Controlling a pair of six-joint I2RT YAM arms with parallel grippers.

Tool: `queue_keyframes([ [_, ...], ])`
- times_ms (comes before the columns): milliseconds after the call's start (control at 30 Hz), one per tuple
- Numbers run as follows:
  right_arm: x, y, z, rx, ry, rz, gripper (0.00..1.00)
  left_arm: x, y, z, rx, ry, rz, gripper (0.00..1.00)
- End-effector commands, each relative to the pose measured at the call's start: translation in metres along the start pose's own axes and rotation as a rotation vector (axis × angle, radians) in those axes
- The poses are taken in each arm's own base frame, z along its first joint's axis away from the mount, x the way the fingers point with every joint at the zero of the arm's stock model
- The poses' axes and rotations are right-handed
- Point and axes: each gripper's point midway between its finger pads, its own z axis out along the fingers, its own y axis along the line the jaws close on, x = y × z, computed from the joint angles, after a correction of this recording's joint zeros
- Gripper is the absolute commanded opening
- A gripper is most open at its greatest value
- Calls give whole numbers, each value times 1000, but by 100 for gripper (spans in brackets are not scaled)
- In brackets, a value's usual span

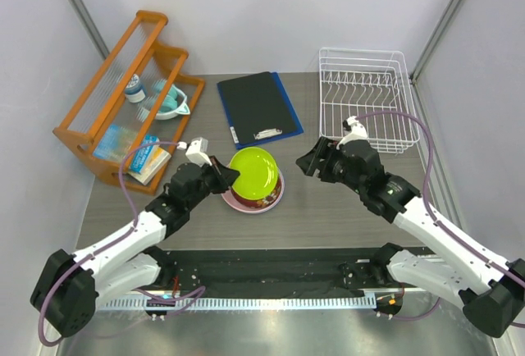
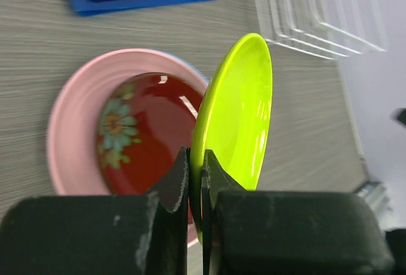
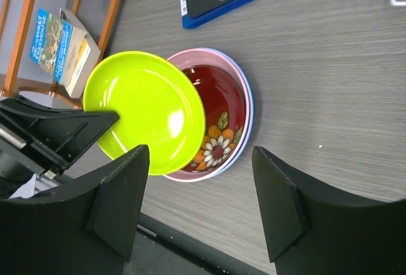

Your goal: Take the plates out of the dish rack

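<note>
My left gripper [image 1: 223, 174] [image 2: 198, 167] is shut on the rim of the lime green plate [image 1: 254, 171] [image 2: 238, 116] [image 3: 146, 110]. It holds the plate tilted over a stack on the table. In the stack, the dark red flowered plate [image 2: 139, 135] [image 3: 222, 97] lies in the pink plate [image 1: 246, 205] [image 2: 70, 116], with a light blue rim [image 3: 249, 107] beneath. My right gripper [image 1: 308, 162] [image 3: 200, 205] hangs open to the right of the stack, with nothing between its fingers. The white wire dish rack [image 1: 363, 51] [image 2: 317, 15] stands at the back right.
An orange wooden shelf [image 1: 123, 93] with a teal bowl [image 1: 170, 103] stands at the back left, and booklets [image 1: 139, 155] lean at its foot. A black clipboard on a blue folder [image 1: 258, 107] lies between shelf and rack. A black mat [image 1: 271, 270] runs along the near edge.
</note>
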Motion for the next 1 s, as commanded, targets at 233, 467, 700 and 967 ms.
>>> queue_keyframes([
  [233,-13,-8,-7,57,-51,-37,72,2,43,24,-238,12,72,0],
  [467,-9,-16,-4,82,-49,-44,72,16,43,41,-229,80,64,6],
  [700,-7,-22,-3,106,-52,-50,73,23,45,38,-228,104,59,47],
  [967,-18,-36,-6,172,-105,-95,80,3,42,3,-257,59,88,99],
])
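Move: The left hand has the green plate pinched by its left rim. The red plate it is to land on lies about 6 cm to the right of that hand, 2 cm back and 8 cm below, on a pink plate whose middle is 5 cm right and 1 cm back. The clipboard's middle is some 28 cm ahead and 8 cm right. From the open right hand the red plate is roughly 17 cm left, 2 cm back and 14 cm down. Down about 7 cm and a little forward, the left hand lowers the green plate onto the red one, its left side rolling up and the fingers tipping down, some 15 degrees in all. Low down its fingers spread wide and let go of the rim, then the hand lifts a centimetre or two and eases slightly back. The empty right hand drifts about 2 cm right, away from the stack. ##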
